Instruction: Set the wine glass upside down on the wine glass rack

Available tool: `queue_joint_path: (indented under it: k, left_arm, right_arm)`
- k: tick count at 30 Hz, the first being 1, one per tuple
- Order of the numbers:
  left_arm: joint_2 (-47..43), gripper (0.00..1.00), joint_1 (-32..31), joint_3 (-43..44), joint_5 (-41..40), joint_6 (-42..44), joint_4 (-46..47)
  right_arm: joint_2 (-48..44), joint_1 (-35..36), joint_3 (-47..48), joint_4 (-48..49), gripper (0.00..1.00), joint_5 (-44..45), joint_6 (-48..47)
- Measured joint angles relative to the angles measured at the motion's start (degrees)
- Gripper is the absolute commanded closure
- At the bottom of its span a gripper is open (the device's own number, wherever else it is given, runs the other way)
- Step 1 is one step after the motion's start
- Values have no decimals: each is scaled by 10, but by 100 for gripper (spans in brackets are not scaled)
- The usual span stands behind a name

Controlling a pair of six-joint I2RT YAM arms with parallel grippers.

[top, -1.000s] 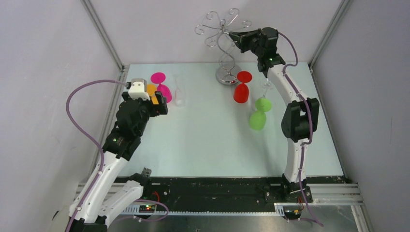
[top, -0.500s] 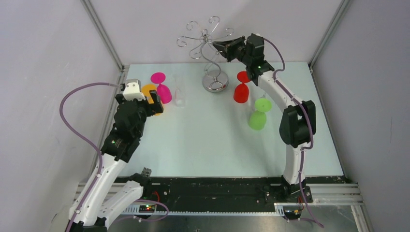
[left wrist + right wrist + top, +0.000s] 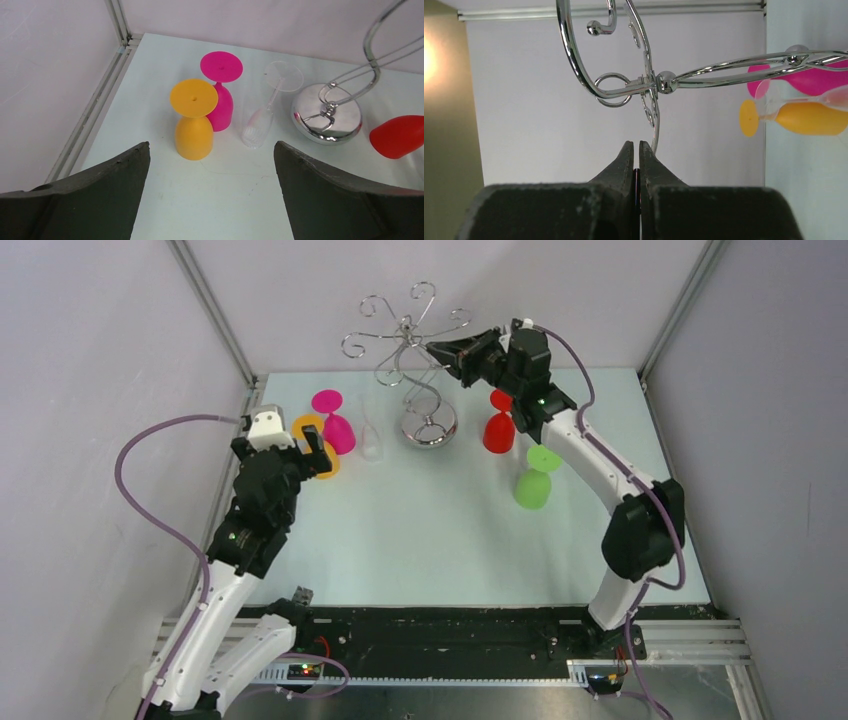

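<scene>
The chrome wine glass rack (image 3: 428, 425) stands at the back middle of the table, and it looks tilted. My right gripper (image 3: 432, 348) is shut on one of its top wire arms (image 3: 659, 82). Several wine glasses stand upside down on the table: orange (image 3: 194, 120), pink (image 3: 221, 90) and clear (image 3: 260, 125) at the back left, red (image 3: 500, 425) and green (image 3: 535, 480) to the right of the rack. My left gripper (image 3: 211, 149) hangs open just short of the orange glass, with nothing between its fingers.
The enclosure's walls and metal frame posts (image 3: 215, 320) close in the table at the back and sides. The right arm's elbow (image 3: 640, 535) hangs over the table's right part. The red glass sits close to the right forearm.
My right gripper has swung left and nearer, and the rack has come with it. The left gripper has shifted slightly left by the orange glass.
</scene>
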Motion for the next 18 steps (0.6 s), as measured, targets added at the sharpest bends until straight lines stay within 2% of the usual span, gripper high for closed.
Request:
queue_joint_path:
  k: [10, 18]
  left_arm:
    - [-9, 2, 2, 0, -17, 0, 0]
    - [-9, 2, 6, 0, -21, 0, 0]
  right_arm:
    - [-170, 25, -137, -3, 100, 38, -28]
    - [-267, 57, -231, -10, 100, 72, -50]
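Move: The right hand already holds the rack by one of its wire arms, with the round base hanging some 36 cm below, about 5 cm farther out and 3 cm left. The bare middle of the table lies roughly 12 cm back, 3 cm right and 40 cm down. From this hand the red glass is about 3 cm ahead and 12 cm right, the green one 10 cm back and 20 cm right, the left clear glass level ahead and 17 cm left. From the left hand, that bare spot is some 4 cm ahead and 29 cm right, 31 cm down. Still pinching the rack's wire arm between shut fingers, the right hand draws the rack back towards the robot over the middle of the table, about 12 cm, drifting some 4 cm right. It rises nearly 3 cm, then starts to sink again, while the fingertips tip up by roughly 5 degrees. ##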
